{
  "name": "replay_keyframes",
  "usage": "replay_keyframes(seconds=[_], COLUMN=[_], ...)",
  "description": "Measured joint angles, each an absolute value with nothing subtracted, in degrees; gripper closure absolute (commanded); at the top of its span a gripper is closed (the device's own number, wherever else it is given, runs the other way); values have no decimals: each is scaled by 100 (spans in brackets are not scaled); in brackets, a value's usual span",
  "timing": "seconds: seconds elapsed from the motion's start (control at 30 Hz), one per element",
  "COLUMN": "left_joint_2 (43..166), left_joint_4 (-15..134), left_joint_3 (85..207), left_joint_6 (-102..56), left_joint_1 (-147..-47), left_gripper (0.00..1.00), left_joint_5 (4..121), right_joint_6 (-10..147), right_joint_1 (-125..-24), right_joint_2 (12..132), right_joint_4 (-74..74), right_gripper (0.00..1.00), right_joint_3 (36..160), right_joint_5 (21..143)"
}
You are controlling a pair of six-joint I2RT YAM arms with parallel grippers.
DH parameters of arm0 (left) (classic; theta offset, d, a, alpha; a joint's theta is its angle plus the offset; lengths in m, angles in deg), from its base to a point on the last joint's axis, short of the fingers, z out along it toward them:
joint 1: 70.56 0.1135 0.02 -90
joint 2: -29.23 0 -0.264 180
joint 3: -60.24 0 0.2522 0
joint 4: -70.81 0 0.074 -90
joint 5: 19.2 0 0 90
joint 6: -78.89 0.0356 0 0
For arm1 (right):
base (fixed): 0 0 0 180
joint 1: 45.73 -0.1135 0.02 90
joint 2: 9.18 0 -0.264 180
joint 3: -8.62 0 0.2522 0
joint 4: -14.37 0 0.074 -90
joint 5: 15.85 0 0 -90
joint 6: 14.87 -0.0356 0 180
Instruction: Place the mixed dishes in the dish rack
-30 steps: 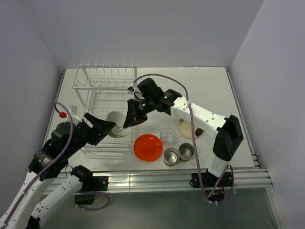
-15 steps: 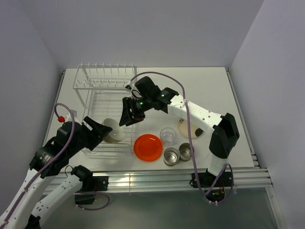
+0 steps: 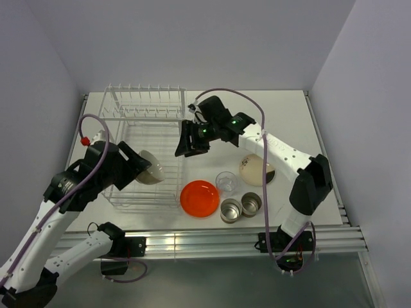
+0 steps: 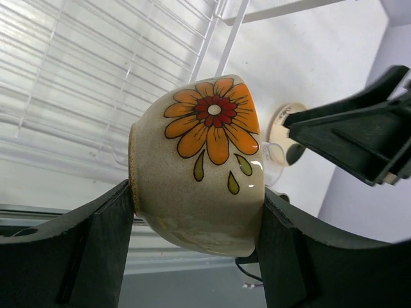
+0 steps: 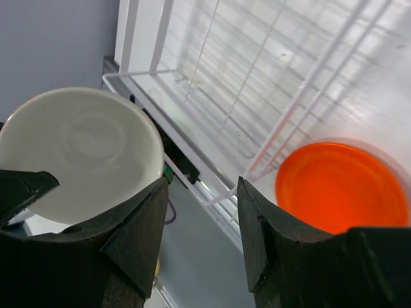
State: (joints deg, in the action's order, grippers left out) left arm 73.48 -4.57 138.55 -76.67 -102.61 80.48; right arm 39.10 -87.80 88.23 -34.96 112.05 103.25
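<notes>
My left gripper point(image 3: 138, 168) point(image 4: 196, 215) is shut on the white-beige bowl point(image 3: 151, 172) point(image 4: 205, 167), with one finger on each side of its flower-painted wall. It holds the bowl tipped on its side above the front part of the white wire dish rack point(image 3: 142, 122) point(image 4: 77, 77). My right gripper point(image 3: 187, 145) point(image 5: 200, 212) hangs open and empty just right of the bowl point(image 5: 77, 151), over the rack's right edge. On the table lie the orange-red plate point(image 3: 199, 197) point(image 5: 343, 186), the clear glass point(image 3: 225, 181), two steel cups point(image 3: 230, 210) point(image 3: 251, 203) and the cream plate point(image 3: 257, 169).
The rack's upright prongs point(image 3: 146, 96) stand at its far end. Grey walls close in the table on the left, back and right. A metal rail point(image 3: 244, 234) runs along the near edge by the arm bases.
My right gripper opened, let go of the bowl's rim and drew back to the right. The left arm now holds the bowl alone and has moved it only a little over the rack.
</notes>
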Motion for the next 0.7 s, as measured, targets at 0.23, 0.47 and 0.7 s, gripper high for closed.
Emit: replay_keyframes(seconds=[0.23, 0.47, 0.7], left_joint_2=[8421, 9322, 10030], left_joint_4=[-803, -1078, -1404], left_joint_3=[14813, 15315, 15532], left_joint_6=[-7081, -6512, -6115], left_joint_1=[-10261, -10261, -10261], left_gripper=[100, 100, 100], left_joint_5=[8303, 8507, 8747], right_joint_6=[4011, 4098, 4199], right_joint_1=[-8163, -7641, -7344], right_joint_2=[7998, 7190, 6768], right_joint_4=[-3548, -3612, -3656], right_gripper=[45, 45, 46], right_joint_3=[10687, 10267, 9824], right_joint_5=[10056, 10008, 10039])
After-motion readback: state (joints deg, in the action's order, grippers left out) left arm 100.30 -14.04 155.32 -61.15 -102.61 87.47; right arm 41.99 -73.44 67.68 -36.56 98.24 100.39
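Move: The left hand holds the bowl; the lower rack's middle lies about 14 cm ahead of that hand, 6 cm left and 22 cm below. The red plate is 17 cm right of it, 2 cm ahead. For the empty right hand, the clear glass is level fore and aft, 14 cm right, 19 cm down; the red plate is 5 cm back, 3 cm right, the beige plate 7 cm ahead, 27 cm right. Left carries the bowl 5 cm forward, then down towards the rack, rolling; empty right retreats 12 cm rightward. ##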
